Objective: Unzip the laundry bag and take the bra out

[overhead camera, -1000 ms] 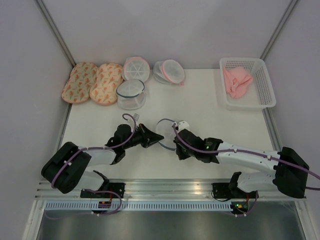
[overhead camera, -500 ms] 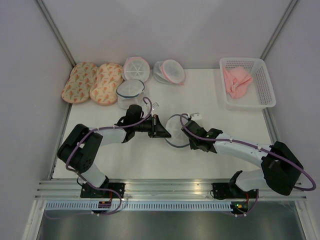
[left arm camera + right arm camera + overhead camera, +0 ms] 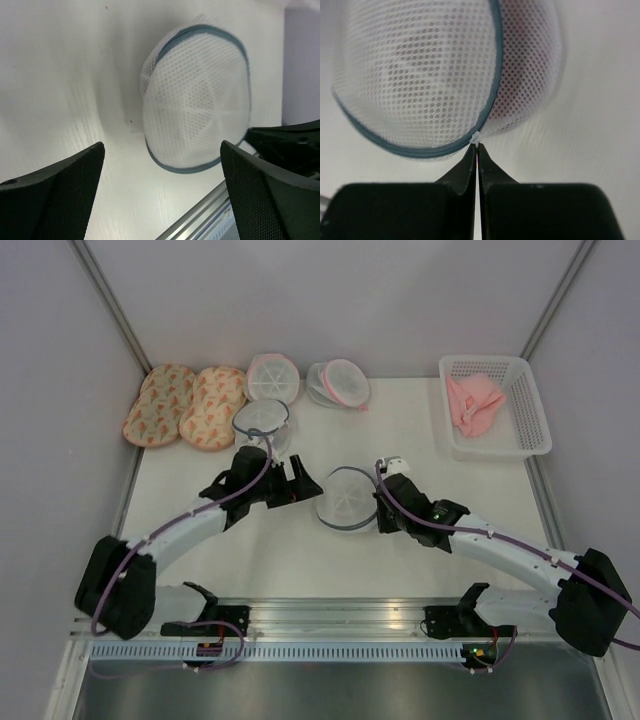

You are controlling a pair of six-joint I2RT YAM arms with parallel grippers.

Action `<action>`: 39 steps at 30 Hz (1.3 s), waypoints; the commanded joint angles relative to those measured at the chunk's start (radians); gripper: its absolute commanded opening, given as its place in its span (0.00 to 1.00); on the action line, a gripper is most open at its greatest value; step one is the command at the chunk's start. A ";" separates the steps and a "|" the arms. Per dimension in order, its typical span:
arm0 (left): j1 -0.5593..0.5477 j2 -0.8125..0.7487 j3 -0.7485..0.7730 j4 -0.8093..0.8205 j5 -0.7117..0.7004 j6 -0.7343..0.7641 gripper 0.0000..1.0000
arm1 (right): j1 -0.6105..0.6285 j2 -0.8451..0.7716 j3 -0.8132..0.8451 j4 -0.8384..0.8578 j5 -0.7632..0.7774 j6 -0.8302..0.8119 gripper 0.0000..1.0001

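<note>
The laundry bag (image 3: 349,498), a white mesh dome with a blue-grey rim, lies mid-table. It shows as well in the left wrist view (image 3: 196,100) and in the right wrist view (image 3: 420,75). The bra (image 3: 525,70) shows only as a dark red shade through the mesh. My right gripper (image 3: 381,508) (image 3: 477,148) is shut on the bag's white zipper pull (image 3: 477,137) at the bag's right side. My left gripper (image 3: 304,483) (image 3: 162,200) stands open just left of the bag, with nothing between its fingers.
A second blue-rimmed mesh bag (image 3: 262,425) sits behind my left arm. Two pink-rimmed bags (image 3: 272,376) (image 3: 340,383) and two peach pads (image 3: 185,405) line the back. A white basket (image 3: 530,410) holding pink cloth (image 3: 473,402) stands at the back right.
My left gripper has opened, let go of the bag and drawn back to the left. My right gripper has stayed shut at the bag's rim and shifted slightly away from the near edge.
</note>
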 commanded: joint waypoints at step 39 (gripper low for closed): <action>-0.141 0.167 -0.332 0.994 0.107 -0.733 0.06 | 0.069 0.014 -0.061 0.339 -0.500 0.050 0.00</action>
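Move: My open left hand hovers beside the laundry bag: the bag's middle lies about 10 cm to the right, 2 cm back and some 4 cm lower. A spare mesh bag stands roughly 14 cm ahead and 12 cm left of this hand, with a pink-rimmed bag about 25 cm ahead and 10 cm right, both some 9 cm below. My right hand already grips the zip tab; from it the bag's middle is around 8 cm left, 3 cm ahead and 2 cm lower. With my right fingers still shut on the zip tab, I carry it about 11 cm left and 6 cm back, turning that wrist counter-clockwise, towards my left hand. My left hand lifts, swings back and dips low, then comes up, forward and right, ending some 6 cm right and 5 cm back of its start, rolled about 35 degrees with its left side lower, and its fingers close on the zip band beside the tab. ##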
